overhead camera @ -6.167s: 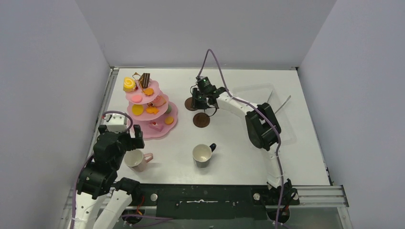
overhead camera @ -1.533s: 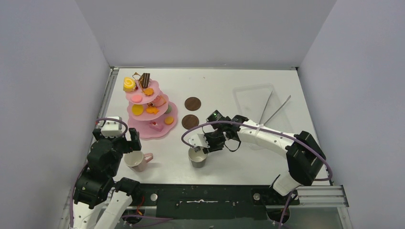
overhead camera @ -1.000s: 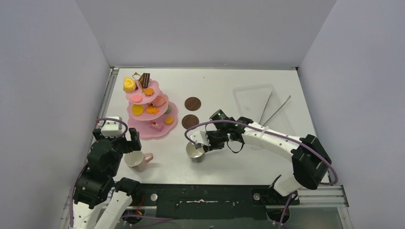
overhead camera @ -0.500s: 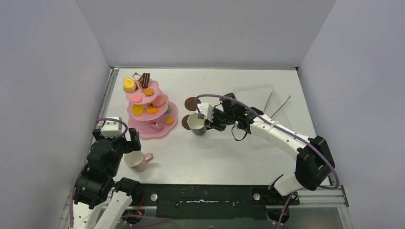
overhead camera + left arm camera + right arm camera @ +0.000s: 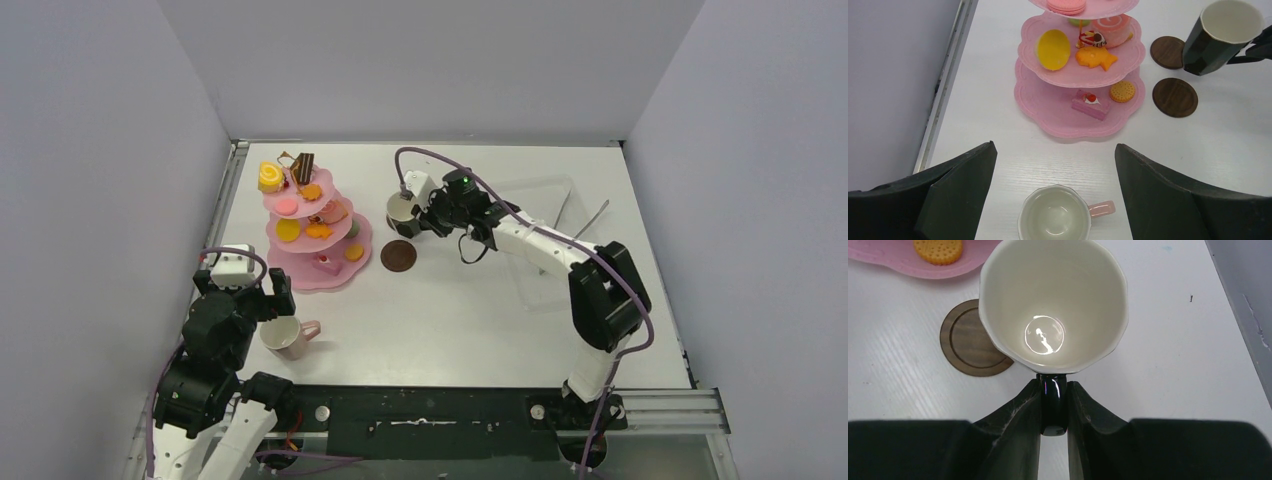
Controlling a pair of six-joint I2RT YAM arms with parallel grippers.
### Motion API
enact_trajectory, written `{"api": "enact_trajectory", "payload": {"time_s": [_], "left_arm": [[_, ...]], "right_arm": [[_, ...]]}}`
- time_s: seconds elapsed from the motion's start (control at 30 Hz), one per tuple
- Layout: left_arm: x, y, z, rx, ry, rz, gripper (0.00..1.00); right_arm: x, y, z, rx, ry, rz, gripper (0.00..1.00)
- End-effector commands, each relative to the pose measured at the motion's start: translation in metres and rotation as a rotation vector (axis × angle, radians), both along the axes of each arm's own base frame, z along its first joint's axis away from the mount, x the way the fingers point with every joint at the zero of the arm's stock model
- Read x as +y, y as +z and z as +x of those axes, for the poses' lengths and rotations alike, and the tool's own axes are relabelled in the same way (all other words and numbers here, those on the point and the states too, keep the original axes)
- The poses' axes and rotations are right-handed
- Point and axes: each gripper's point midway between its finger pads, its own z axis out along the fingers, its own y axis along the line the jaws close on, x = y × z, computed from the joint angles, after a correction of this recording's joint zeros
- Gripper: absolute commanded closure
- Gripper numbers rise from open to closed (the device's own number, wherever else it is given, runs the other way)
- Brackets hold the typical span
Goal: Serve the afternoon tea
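Observation:
My right gripper is shut on the handle of the black mug. It holds the mug upright at the far brown coaster, beside the pink stand of toy pastries. The mug is white inside and empty. The near coaster lies bare. One coaster shows beside the mug in the right wrist view. My left gripper hangs open above the pink mug, apart from it.
A clear plastic tray lies at the back right under my right arm, and metal tongs rest at its right side. Grey walls close in the table on three sides.
My right gripper has carried the black mug from the front middle of the table back and up to the far coaster. The left arm and pink mug have not moved.

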Motion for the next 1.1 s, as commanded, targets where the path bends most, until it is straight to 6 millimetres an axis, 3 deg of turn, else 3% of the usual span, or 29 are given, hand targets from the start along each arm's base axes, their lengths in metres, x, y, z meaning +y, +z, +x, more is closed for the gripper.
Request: {"api": "enact_trajectory", "payload": {"time_s": [0.0, 0.3, 0.53, 0.83, 1.0, 1.07], "left_arm": [[0.001, 0.016, 0.005, -0.067, 0.01, -0.014, 0.13], [-0.001, 0.016, 0.007, -0.072, 0.004, -0.014, 0.13], [-0.001, 0.015, 0.009, -0.065, 0.002, -0.011, 0.13], [0.0, 0.014, 0.01, -0.062, 0.007, -0.008, 0.13], [-0.001, 0.014, 0.01, -0.059, 0.007, -0.006, 0.12], [0.0, 0.014, 0.011, -0.058, 0.009, -0.006, 0.12]], "right_arm": [[0.03, 0.087, 0.052, -0.236, -0.06, 0.216, 1.0], [0.04, 0.073, 0.087, -0.212, -0.115, 0.281, 1.0], [0.037, 0.05, 0.102, -0.167, -0.126, 0.273, 1.0], [0.044, 0.029, 0.097, -0.1, -0.074, 0.287, 0.98], [0.041, 0.023, 0.096, -0.091, -0.076, 0.273, 0.9], [0.04, 0.022, 0.094, -0.084, -0.075, 0.269, 0.82]]}}
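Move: The right gripper holds the dark grey mug by its handle; the far coaster, where the mug is headed, lies about 11 cm ahead and 8 cm to the left of it, some 13 cm below. The near coaster is about 9 cm left and 1 cm back, equally low; the cake stand is roughly 30 cm left and 1 cm ahead. From the left gripper the far coaster is some 29 cm ahead, 26 cm right and 24 cm below. Carry the held mug forward past the near coaster to over the far one, about 7.5 cm outward while sinking some 4 cm and easing a little left. Let the wrist swing slightly clockwise and keep the fingers shut on the handle. Slow down, then hover there nearly still. ##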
